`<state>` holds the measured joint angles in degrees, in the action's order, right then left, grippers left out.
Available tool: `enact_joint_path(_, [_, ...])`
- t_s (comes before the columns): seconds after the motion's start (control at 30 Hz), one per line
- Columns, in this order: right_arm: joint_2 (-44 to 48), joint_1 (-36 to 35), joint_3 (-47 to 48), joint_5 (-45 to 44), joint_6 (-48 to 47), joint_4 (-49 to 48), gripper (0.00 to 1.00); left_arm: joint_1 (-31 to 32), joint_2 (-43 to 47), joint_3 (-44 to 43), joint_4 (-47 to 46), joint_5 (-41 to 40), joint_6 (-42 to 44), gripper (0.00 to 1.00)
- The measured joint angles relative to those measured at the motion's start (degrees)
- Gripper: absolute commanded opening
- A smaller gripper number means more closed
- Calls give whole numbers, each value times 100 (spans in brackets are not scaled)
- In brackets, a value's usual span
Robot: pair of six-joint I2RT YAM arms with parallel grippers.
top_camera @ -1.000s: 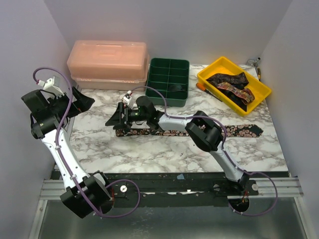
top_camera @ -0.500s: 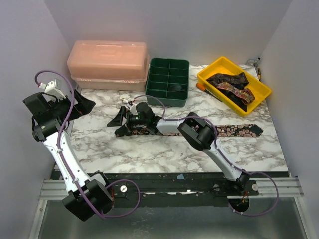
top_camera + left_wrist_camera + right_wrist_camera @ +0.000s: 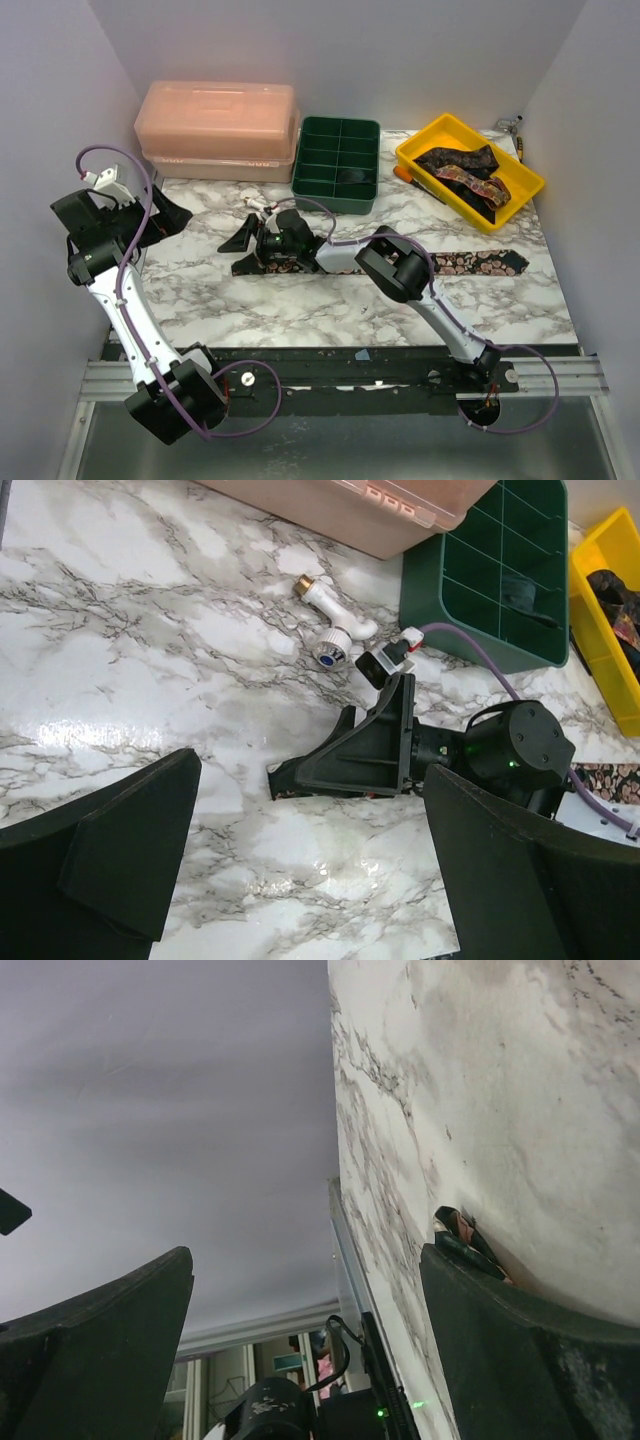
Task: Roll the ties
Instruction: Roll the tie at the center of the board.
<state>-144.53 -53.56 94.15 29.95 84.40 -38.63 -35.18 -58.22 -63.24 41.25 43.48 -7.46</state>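
Observation:
One tie (image 3: 470,263), dark with a small pink and tan pattern, lies flat across the table from left to right. My right gripper (image 3: 231,258) is open at its left end, turned on its side. One finger rests against the tie's tip (image 3: 462,1233) and the other stands above it. The left wrist view shows that gripper (image 3: 372,742) over the dark tie end (image 3: 283,781). More ties (image 3: 465,172) lie heaped in the yellow bin (image 3: 425,142). My left gripper (image 3: 165,213) hangs open above the table's left edge, holding nothing (image 3: 320,880).
A green compartment tray (image 3: 338,130) at the back centre holds a dark bundle (image 3: 350,181). A pink lidded box (image 3: 218,128) stands at the back left. A small white plastic piece (image 3: 330,630) lies near the tray. Grey walls close in both sides.
My right gripper has come down onto the tie's left end and turned on its side, with its elbow shifting left. The left arm has barely moved.

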Motion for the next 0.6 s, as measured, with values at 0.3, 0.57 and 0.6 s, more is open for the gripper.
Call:
enact_joint_path(0.3, [404,66,-15,179,-1176,597,100,0,-439,-90,391,92,907,98])
enact_joint_path(0.57, [2406,1473,-1058,1228,-3554,1980,98,452,-1604,-713,1379,173,3220,98])
enact_joint_path(0.6, [2684,1703,-1130,1303,-4059,2404,97,708,-1585,-691,1440,136,3556,98])
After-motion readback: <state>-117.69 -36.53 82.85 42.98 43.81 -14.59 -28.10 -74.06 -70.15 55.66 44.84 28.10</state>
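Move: The tie's left end lies about 12 cm right of the left hand, 3 cm nearer the base and 23 cm below. From the right hand that end is some 3 cm back, level sideways and 3 cm below; the white pipe fitting is 11 cm ahead and 6 cm right, 2 cm below, and the green organizer 18 cm ahead, 24 cm right, about level in height. Right hand lifts off the tie's left end, about 15 cm rightward; left sinks 6 cm, turning clockwise. ##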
